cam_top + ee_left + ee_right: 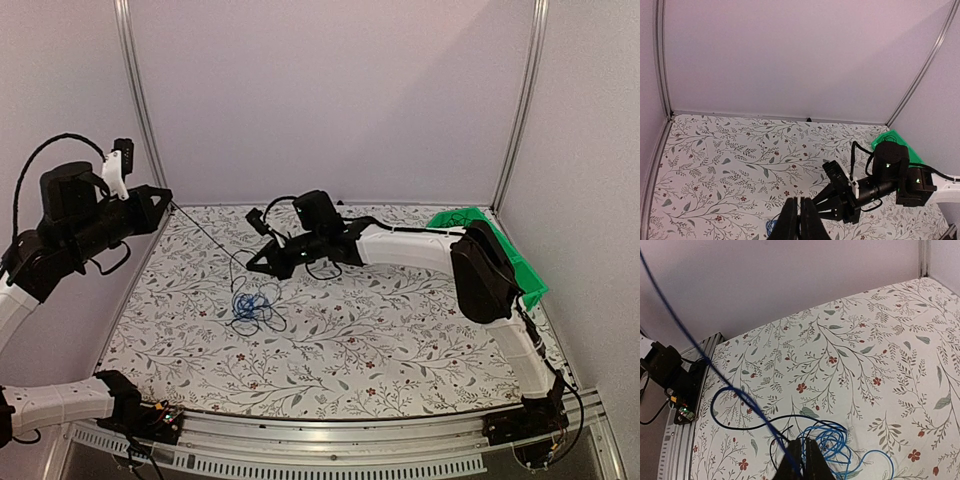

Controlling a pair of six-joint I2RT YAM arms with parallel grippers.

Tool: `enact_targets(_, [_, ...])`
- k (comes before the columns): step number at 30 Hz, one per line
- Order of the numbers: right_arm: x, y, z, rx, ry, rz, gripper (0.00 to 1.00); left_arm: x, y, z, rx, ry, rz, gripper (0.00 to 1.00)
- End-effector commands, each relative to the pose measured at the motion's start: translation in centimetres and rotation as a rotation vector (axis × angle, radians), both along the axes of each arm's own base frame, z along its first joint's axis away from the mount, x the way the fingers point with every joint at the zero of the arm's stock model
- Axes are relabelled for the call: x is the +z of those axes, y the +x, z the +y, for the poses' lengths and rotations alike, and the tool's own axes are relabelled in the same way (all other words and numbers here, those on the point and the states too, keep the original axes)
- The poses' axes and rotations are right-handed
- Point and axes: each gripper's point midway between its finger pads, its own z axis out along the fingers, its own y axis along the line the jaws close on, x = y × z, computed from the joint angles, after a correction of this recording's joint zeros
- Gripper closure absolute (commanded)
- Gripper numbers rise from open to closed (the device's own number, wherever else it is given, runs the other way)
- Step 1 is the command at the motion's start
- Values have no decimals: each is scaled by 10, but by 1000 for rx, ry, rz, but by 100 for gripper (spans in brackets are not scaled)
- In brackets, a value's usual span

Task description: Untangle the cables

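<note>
The cables lie as a small blue and black tangle [252,305] [840,445] on the flowered table, left of centre. One blue strand [748,401] runs taut from the tangle's side up and to the left. My left gripper [165,200] [800,212] is raised at the table's left edge, shut on the far end of that strand. My right gripper [250,268] [802,455] hangs just above the tangle, slightly open around the same blue strand. A thin black cable [735,428] curls out to the left of the pile.
A green container [500,250] [890,139] sits at the back right corner, behind the right arm's elbow. Grey walls with metal corner posts close the table on three sides. An aluminium rail [330,440] runs along the near edge.
</note>
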Motion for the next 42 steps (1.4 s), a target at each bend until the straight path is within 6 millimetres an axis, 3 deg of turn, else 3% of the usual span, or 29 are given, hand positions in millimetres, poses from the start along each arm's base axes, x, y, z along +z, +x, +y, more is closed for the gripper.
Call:
enact_targets(1, [-63,-1,-14,-23,-115,145,73,55,-9,10,28,-78,-159,100])
enact_targets(4, [-58,-2,-12,-3,-106,125,61,45,-5,4,6,-63,-129,100])
enact_targets(11, [-55,-3,-11,23,-98,94,59,44,-3,0,-5,-60,-125,100])
enact_targets(14, [-56,-9,-9,60,-89,95,52,48,-4,2,1,-51,-136,100])
enact_targets(16, [-49,-28,-9,174,-47,128,47,51,-4,6,19,-40,-139,100])
enact_targets(18, [-23,-70,-17,416,47,190,43,51,-3,18,82,-13,-129,100])
enact_targets(20, [7,-83,-24,512,110,146,41,45,-2,28,135,22,-121,100])
enact_targets(24, [65,-42,-15,260,71,-27,39,16,3,40,210,74,-67,100])
enact_targets(27, [89,-6,-18,28,-9,-184,36,-10,8,42,237,94,-22,100])
enact_targets(29, [87,-5,-17,-36,-92,-322,35,-23,13,40,235,98,1,100])
enact_targets(30, [75,-18,-15,22,-149,-420,35,-30,16,37,227,101,13,100])
enact_targets(32, [50,-62,-20,244,-208,-462,33,-40,21,31,208,106,29,100])
enact_targets(33, [46,-78,-23,347,-193,-508,32,-43,23,29,205,108,35,100])
enact_targets(38, [37,-65,-30,219,-209,-534,34,-38,27,23,185,93,22,100])
enact_targets(42, [28,-48,-18,131,-209,-491,38,-33,25,22,175,72,13,100])
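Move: The right hand, fingers barely parted on the dark cable, has the blue tangle about 14 cm below it, some 3 cm back and 3 cm to its left; a loose dark loop hangs roughly 5 cm to the hand's left, 2 cm back and 4 cm lower. From the left hand, which grips the cable's other stretch, the tangle lies about 6 cm ahead, 9 cm right and 36 cm below. The right fingers let go of the dark cable and spread to a bit over half open; that hand dips 5 cm, swings back and partly returns, then climbs some 12 cm from its lowest point before moving back and easing down, about 8 cm farther back overall, rolling some 25 degrees. The left hand keeps its pinch, lifts 4 cm, shifts left, then sinks to about 5 cm below its start, turning 10 degrees counter-clockwise. ##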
